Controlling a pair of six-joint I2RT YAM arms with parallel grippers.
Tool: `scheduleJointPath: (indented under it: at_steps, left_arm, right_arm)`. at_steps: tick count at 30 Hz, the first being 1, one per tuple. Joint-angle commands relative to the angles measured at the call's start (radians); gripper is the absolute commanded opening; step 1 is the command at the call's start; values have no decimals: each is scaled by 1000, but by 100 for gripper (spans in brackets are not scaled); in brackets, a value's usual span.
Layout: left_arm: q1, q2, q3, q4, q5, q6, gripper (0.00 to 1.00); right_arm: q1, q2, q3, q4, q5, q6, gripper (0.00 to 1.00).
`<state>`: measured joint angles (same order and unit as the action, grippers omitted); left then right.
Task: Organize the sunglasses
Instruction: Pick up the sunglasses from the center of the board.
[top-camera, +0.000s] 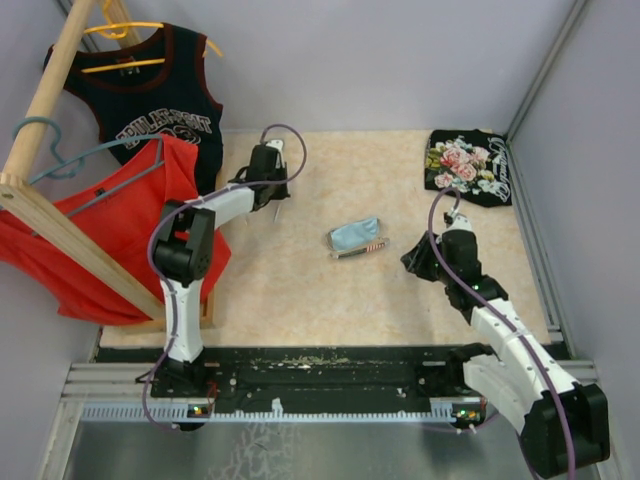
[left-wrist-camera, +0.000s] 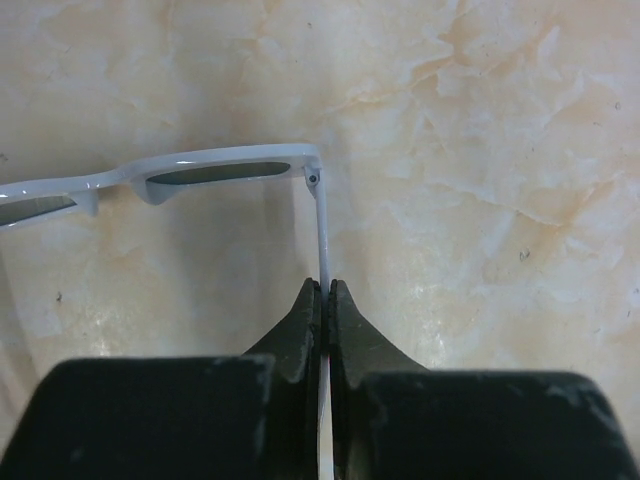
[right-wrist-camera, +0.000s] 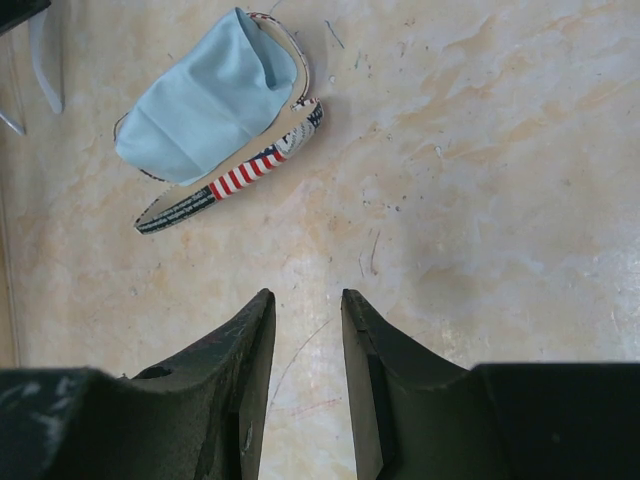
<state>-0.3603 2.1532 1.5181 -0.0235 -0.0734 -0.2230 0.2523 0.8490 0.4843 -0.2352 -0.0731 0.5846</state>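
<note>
The sunglasses are a white-framed pair with dark lenses, lying over the marbled table in the left wrist view. One thin white arm runs straight back from the hinge. My left gripper is shut on that arm, which is pinched between both pads. From above, the left gripper sits at the back left of the table, and the glasses are hard to make out there. My right gripper hovers open over bare table with nothing between its fingers, right of the flag-print case.
A light-blue cloth lies on the open flag-print case at mid-table. A wooden rack with a red shirt and a black jersey stands on the left. A black floral garment lies at the back right.
</note>
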Motion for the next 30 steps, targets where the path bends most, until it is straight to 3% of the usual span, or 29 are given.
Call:
scheduleJointPath:
  at_steps: [1,9,17,26,30]
  left_arm:
    - [-8,-112,-49,30,45,52,0]
    - [-111,-450,-334,177,-22,84,0]
    - [-180,-748,-469,157,126,107,0]
    - [-588,-985,-589,26,60,223,0]
    - [-772,-1017,-615,-51,-48,263,0]
  right_arm:
    - [-4,-41,39,-4,9,-25,34]
    - [-4,-96,127,-81,11,-109,34]
    - [-5,-184,241,-185,-4,-157,34]
    - [-4,-180,428,-361,-182,-261,34]
    - [-4,-169,517,-465,-209,-289,34]
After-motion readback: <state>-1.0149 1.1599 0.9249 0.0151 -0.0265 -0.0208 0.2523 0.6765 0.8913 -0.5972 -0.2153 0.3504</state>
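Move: My left hand is already shut on the right temple of the open sunglasses, just behind the hinge; their middle lies some 6 cm to its left and 3 cm ahead, level with it. The open case is about 20 cm to the right and 14 cm back, with the blue cloth lying in it. From my right hand the case is some 12 cm ahead, 14 cm left and 8 cm down; the sunglasses are roughly 29 cm ahead, 40 cm left and 7 cm down. Keeping my pinch on the temple, I pull my left hand back about 32 cm and lift it some 20 cm, with a late swing to the right towards the board's near side, left and short of the case, levelling off and turning clockwise some 45 degrees as the fingers tip up. Meanwhile my empty right hand rises about 15 cm, tipping its still partly open fingers upward. ##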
